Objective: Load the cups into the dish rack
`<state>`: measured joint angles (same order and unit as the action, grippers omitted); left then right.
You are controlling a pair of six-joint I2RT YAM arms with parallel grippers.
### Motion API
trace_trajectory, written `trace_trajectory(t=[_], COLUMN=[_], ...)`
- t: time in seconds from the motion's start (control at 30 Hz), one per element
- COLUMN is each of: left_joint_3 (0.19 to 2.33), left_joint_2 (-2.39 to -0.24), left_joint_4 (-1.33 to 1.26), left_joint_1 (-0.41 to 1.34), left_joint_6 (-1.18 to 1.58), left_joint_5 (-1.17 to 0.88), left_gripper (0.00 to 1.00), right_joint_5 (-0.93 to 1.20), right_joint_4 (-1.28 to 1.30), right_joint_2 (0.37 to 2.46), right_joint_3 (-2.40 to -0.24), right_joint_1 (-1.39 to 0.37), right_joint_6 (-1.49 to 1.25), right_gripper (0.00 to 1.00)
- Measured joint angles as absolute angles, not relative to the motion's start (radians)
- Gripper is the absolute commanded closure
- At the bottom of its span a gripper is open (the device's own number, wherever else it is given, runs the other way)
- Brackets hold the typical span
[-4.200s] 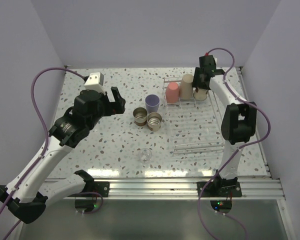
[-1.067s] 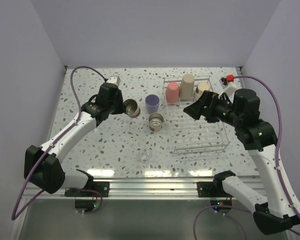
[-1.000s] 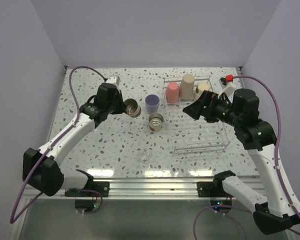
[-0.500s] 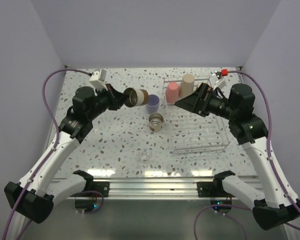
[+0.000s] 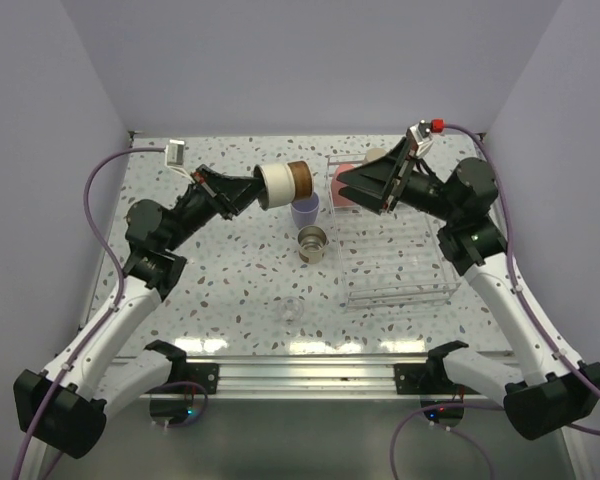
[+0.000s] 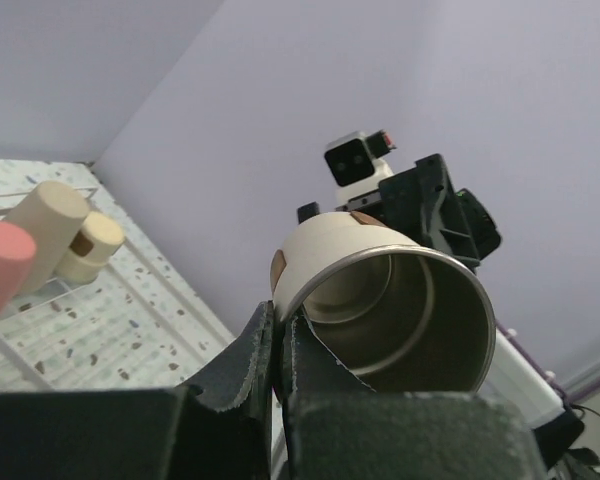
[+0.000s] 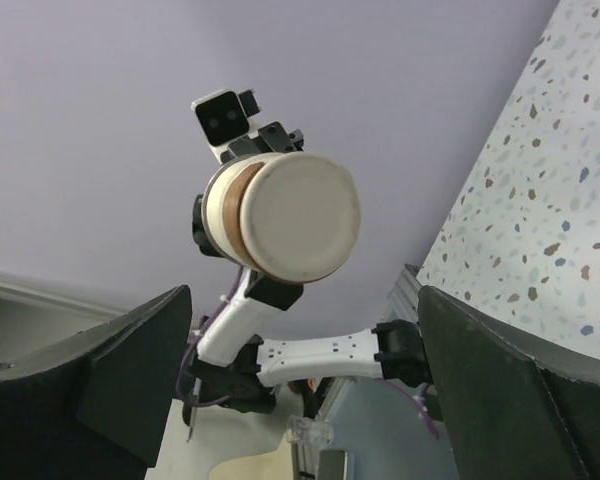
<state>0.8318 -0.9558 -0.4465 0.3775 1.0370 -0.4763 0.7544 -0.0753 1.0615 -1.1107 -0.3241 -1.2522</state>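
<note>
My left gripper [image 5: 252, 187] is shut on the rim of a short beige cup [image 5: 283, 183] with a brown band, held sideways in the air with its base toward the right. In the left wrist view the fingertips [image 6: 277, 345] pinch its wall and the shiny inside [image 6: 400, 300] shows. My right gripper [image 5: 348, 188] stands open, facing that cup's base [image 7: 298, 215] with a gap between them. A lavender cup [image 5: 305, 212] and another short beige cup [image 5: 311, 243] stand on the table. The pink cup [image 6: 0, 265], tan cup [image 6: 45, 212] and a beige cup [image 6: 92, 243] sit in the clear dish rack [image 5: 400, 270].
A small clear object [image 5: 292, 310] lies on the speckled table [image 5: 210, 280] near the front. Purple walls close in the back and both sides. A metal rail [image 5: 310, 375] runs along the near edge.
The left gripper has lifted the beige cup off the table and carried it up and to the right. The right gripper has swung left from the rack to face it.
</note>
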Motion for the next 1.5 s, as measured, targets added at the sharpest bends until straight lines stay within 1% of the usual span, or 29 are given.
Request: trace_trajectory(t=[0.13,0.3,0.5,0.83,1.17,1.5], left_joint_3=[0.799,0.796,0.796,0.796,0.793,0.791], left_joint_2=[-0.968,-0.996,-1.01,-1.019,-1.034,-1.045], left_joint_4=[-0.601,-0.678,-0.696,-0.718,-0.78,-0.801], left_joint_1=[0.374,0.373,0.373,0.373,0.373,0.373], left_joint_6=[1.134,1.187,1.197,1.199,1.238,1.246], left_joint_5=[-0.51,-0.527,-0.538,-0.542,-0.548,-0.557], left_gripper=[1.0,1.0,1.0,1.0,1.0,1.0], right_joint_5=[0.754,0.751,0.744,0.712,0.687,0.667], right_joint_4=[-0.123,-0.152,-0.189,-0.354,-0.381,-0.39], right_joint_2=[1.087,1.114,1.155,1.213,1.261,1.271], right_joint_3=[-1.114,-1.114,-1.14,-1.17,-1.18,-1.18], right_joint_1=[-0.344,-0.37,-0.422,-0.488,-0.557,-0.569], right_joint_6=[-1.279,-1.293,-1.307,-1.378,-1.38,-1.38], right_gripper=[0.02,0.02,0.02,0.02,0.02,0.03])
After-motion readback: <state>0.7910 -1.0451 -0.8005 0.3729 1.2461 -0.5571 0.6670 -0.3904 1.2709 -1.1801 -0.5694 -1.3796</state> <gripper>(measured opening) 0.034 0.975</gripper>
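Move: The steel-lined cream cup, held by its rim wall in the left fingers with its brown-banded base towards the right gripper, has its middle about 13 cm left of the right hand, 2 cm ahead and 2 cm higher. On the table roughly 43 cm below, the loose steel cup lies some 12 cm ahead and 8 cm left of the right hand, the purple cup 24 cm ahead and 10 cm left. From the left hand the held cup's middle is 5 cm right, level fore and aft, 1 cm up. The right hand, jaws wide open and staying so, reaches about 8 cm to its left towards the base of the held cup, climbing some 2.5 cm partway and yawing roughly 10 degrees counter-clockwise, until its two fingers stand either side of the base, not yet closed. Meanwhile the left hand keeps its pinch on the rim wall and presents the cup, easing up about 2.5 cm and slightly back while its wrist tilts some 10 degrees, then all but holding still. ##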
